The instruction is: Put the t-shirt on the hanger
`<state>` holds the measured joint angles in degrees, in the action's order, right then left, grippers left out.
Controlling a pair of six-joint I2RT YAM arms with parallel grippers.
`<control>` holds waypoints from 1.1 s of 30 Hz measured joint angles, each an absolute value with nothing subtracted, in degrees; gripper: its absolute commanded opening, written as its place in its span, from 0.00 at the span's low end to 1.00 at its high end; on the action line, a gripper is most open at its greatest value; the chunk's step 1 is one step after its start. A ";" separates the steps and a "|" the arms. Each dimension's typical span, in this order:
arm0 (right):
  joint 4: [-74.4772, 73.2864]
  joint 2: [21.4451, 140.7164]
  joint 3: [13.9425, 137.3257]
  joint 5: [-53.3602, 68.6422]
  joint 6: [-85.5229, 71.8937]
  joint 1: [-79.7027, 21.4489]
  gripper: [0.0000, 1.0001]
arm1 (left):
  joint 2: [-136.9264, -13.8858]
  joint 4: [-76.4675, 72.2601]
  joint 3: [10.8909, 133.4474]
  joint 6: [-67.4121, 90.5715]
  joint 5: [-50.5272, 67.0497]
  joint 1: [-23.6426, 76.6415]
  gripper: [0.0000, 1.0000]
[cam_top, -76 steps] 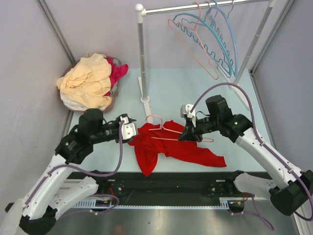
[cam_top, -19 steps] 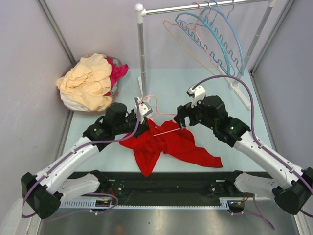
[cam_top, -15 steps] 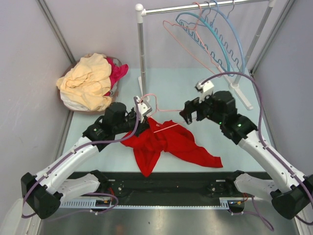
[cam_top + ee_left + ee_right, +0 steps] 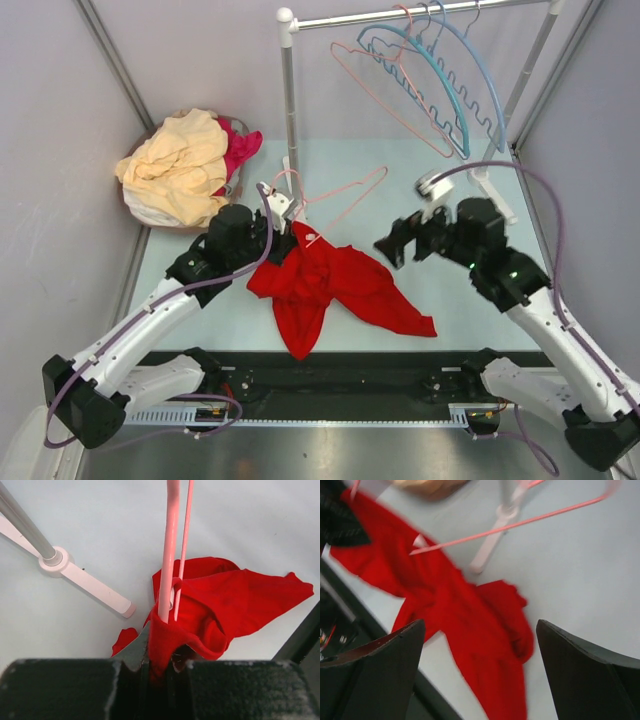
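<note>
The red t-shirt (image 4: 322, 283) lies crumpled on the table, its upper edge lifted. My left gripper (image 4: 284, 236) is shut on a fold of the t-shirt (image 4: 225, 597). The salmon-pink hanger (image 4: 345, 203) stands tilted above the shirt. Its rods (image 4: 169, 555) run down into the cloth at the left gripper (image 4: 157, 662). My right gripper (image 4: 396, 245) is open and empty, to the right of the shirt and apart from the hanger. In the right wrist view the gripper (image 4: 480, 626) hovers wide open over the t-shirt (image 4: 465, 615), with the hanger bar (image 4: 520, 523) beyond.
A clothes rack pole (image 4: 290, 110) stands at the back, its base foot (image 4: 85, 579) close to the shirt. Blue hangers (image 4: 445, 80) and another pink hanger (image 4: 385, 92) hang on the rail. A pile of pale yellow and magenta garments (image 4: 180, 165) sits at the back left.
My right gripper has let go of the hanger and drawn back to the right. My left gripper has lifted the shirt's edge, and the hanger has swung up to stand tilted.
</note>
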<state>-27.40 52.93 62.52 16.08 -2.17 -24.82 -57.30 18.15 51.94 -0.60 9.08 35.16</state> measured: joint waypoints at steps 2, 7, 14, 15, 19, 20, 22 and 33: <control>-25.63 52.34 58.89 12.16 -3.29 -33.82 0.91 | -57.58 18.11 52.21 0.40 9.10 35.16 0.00; -18.59 61.28 55.53 -1.91 -4.60 -49.19 0.87 | -57.69 18.00 52.71 1.56 9.17 35.11 0.00; -11.29 72.27 55.48 -11.03 -6.90 -52.82 0.86 | -57.69 17.91 52.73 1.58 9.17 35.11 0.00; -9.98 72.64 55.44 -11.75 -6.94 -53.23 0.86 | -57.67 17.91 52.73 1.61 9.17 35.11 0.00; -6.04 74.06 55.24 -12.88 -7.07 -54.22 0.85 | -57.41 17.89 52.73 1.78 9.17 35.11 0.00; -5.23 74.61 55.22 -12.91 -7.09 -54.30 0.84 | -57.30 17.89 52.73 2.00 9.17 35.11 0.00; -3.86 75.64 55.02 -13.02 -7.07 -54.43 0.81 | -57.12 17.89 52.73 2.22 9.21 35.05 0.00; -3.60 75.77 48.95 -12.36 -6.66 -49.52 0.51 | -55.40 18.28 52.73 3.81 10.68 32.05 0.00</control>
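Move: The T-shirt's free neck edge, not yet gripped, lies about 9 cm left of the right hand, 2 cm ahead and some 17 cm below. The hanger's middle is about 11 cm left, 8 cm ahead and 6 cm below that hand; the shirt's trailing end lies on the table roughly 14 cm back, 30 cm down. From the left hand, already pinching the collar around the hanger, the free neck edge is about 12 cm right, level fore-and-aft, 10 cm lower. The T-shirt's free neck edge is what the open right hand drops to: it dips back briefly, swings left about 14 cm while sinking, then comes back right some 4 cm, ending about 16 cm lower with its fingers straddling the cloth fold. It rolls its left side down some 15 degrees and starts closing, still well open. The left hand keeps its grip on collar and hanger, rising slightly. ##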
